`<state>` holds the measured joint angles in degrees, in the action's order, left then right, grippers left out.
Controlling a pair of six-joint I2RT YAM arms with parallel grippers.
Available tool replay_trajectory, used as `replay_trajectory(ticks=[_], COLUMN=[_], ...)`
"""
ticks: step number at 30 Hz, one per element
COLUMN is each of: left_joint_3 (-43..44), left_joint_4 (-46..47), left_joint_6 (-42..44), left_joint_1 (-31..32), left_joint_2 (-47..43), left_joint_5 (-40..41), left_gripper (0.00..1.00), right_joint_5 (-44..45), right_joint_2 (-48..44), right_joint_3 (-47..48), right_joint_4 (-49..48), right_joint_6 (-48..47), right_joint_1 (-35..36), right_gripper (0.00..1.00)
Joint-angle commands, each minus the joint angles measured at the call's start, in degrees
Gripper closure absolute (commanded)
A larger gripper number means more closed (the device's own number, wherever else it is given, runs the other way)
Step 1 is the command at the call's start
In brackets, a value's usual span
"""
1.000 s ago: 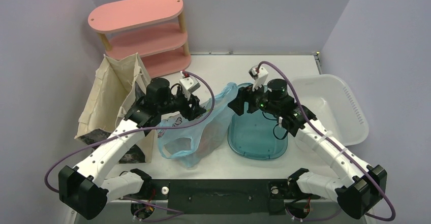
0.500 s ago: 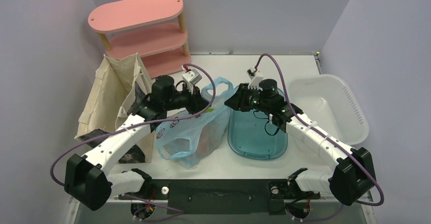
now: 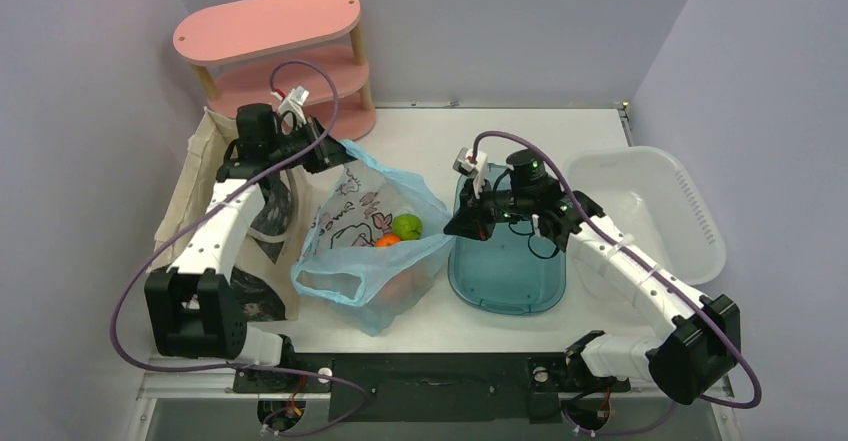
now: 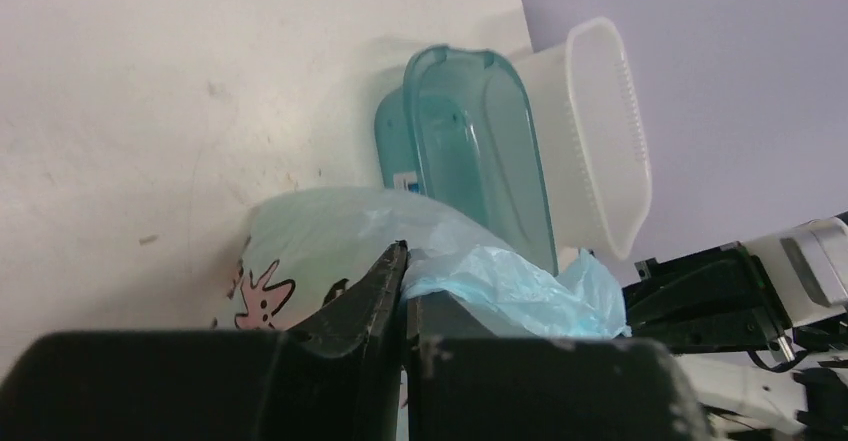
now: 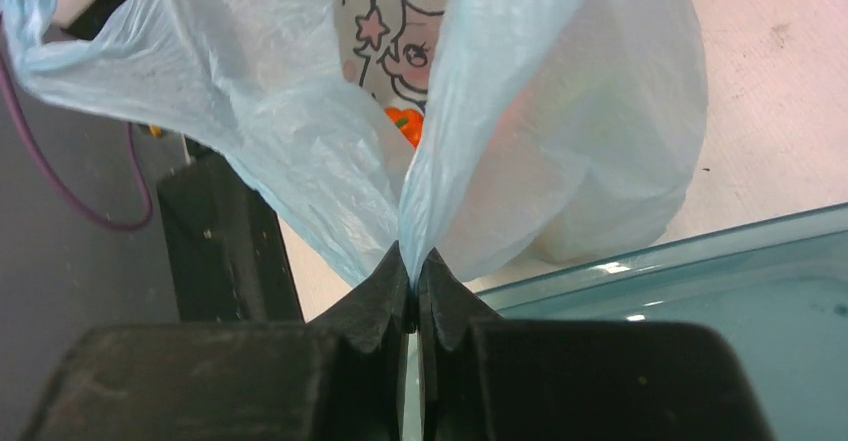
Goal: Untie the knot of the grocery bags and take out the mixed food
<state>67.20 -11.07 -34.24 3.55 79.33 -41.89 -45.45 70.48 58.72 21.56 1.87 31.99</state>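
The light blue grocery bag [image 3: 350,231] stands open at the table's middle, stretched between my two grippers. My left gripper [image 3: 335,154] is shut on the bag's left rim [image 4: 500,276] near the canvas tote. My right gripper [image 3: 452,227] is shut on the bag's right rim [image 5: 440,161] over the teal tub's edge. Inside the open bag I see a round green fruit [image 3: 406,226] and a round orange fruit [image 3: 387,242]; a bit of orange also shows in the right wrist view [image 5: 404,126]. The snack packet is hidden.
A teal tub [image 3: 505,261] lies right of the bag. A white basin [image 3: 650,211] sits at the far right. A beige canvas tote [image 3: 225,191] stands at the left, a pink shelf [image 3: 280,61] behind it.
My left gripper has pulled the bag's left rim back and to the left; my right gripper moved slightly toward the near side. The bag's mouth has opened wide and the fruits now show.
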Motion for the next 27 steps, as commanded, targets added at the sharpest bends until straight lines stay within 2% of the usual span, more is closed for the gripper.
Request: replay_trajectory(ticks=[1, 6, 8, 11, 13, 14, 15, 16, 17, 18, 20, 23, 27], left_joint_3=[5.59, 8.30, 10.44, 13.03, 14.81, 15.60, 17.35, 18.32, 20.45, 22.56, 25.23, 27.20, 23.98], left_joint_4=[-19.13, -31.06, -35.16, -35.48, -35.17, -35.43, -35.64, -36.42, -36.85, -37.82, -39.31, -40.88, -40.11], left_joint_6=[4.03, 13.87, 19.23, 23.59, 25.63, 27.21, 28.18, 30.35, 31.33, 32.92, 36.36, 43.64, 51.26], left_joint_1=[-1.47, -5.70, -6.47, -5.41, -3.42, -2.48, -0.91, -0.30, 0.29, 0.22, -1.32, -3.08, -0.02], left_joint_2=[7.40, 8.37, 8.75, 8.01, 7.26, 6.94, 6.16, 5.73, 4.87, 4.38, 2.79, -1.90, -10.23], left_joint_5=[-6.96, -5.55, -2.49, -0.96, -2.82, -3.90, -4.21, -4.62, -4.74, -5.17, -7.07, -7.17, -3.92], left_gripper=[1.00, 1.00, 1.00, 1.00, 0.96, 0.89, 0.69, 0.64, 0.60, 0.59, 0.58, 0.56, 0.53], right_joint_5=[-5.51, -7.22, -6.69, -6.86, -6.00, -4.90, -4.29, -2.95, -2.26, -0.58, 2.63, 6.98, 11.03], right_joint_2=[3.03, 5.78, 6.54, 7.58, 7.93, 7.93, 7.42, 6.59, 6.11, 5.07, 3.91, 2.82, 1.80], right_joint_3=[6.43, 11.53, 12.74, 13.65, 15.06, 15.52, 16.11, 16.27, 16.50, 16.59, 17.34, 19.16, 20.91], right_joint_4=[16.84, 24.59, 27.81, 28.08, 27.49, 26.78, 24.95, 23.76, 20.84, 19.33, 15.70, 10.64, 5.82], right_joint_6=[-21.85, -27.63, -30.70, -29.80, -28.23, -27.27, -26.43, -24.14, -22.50, -19.09, -14.85, -9.65, -7.23], right_joint_1=[-0.70, -8.32, -9.40, -8.56, -6.32, -4.70, -3.84, -2.69, -2.35, -2.17, -2.29, -3.15, -1.20], right_gripper=[1.00, 1.00, 1.00, 1.00, 0.89, 0.79, 0.74, 0.62, 0.58, 0.49, 0.43, 0.40, 0.40])
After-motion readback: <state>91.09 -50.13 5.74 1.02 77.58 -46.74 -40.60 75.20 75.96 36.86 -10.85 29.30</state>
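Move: The left hand pinches the blue grocery bag's far-left edge: the bag's middle lies roughly 12 cm back, 7 cm right and 12 cm below; the beige bag is about 17 cm left and 9 cm back. From the right hand, shut on the near-right edge, the bag's middle is some 12 cm left and 2 cm ahead, the green food 8 cm left and 3 cm ahead, the teal tray 11 cm right and 2 cm ahead, all about 10 cm lower. Left hand lowers its bag edge about 8 cm, right draws its edge rightward; both let go and rise. ##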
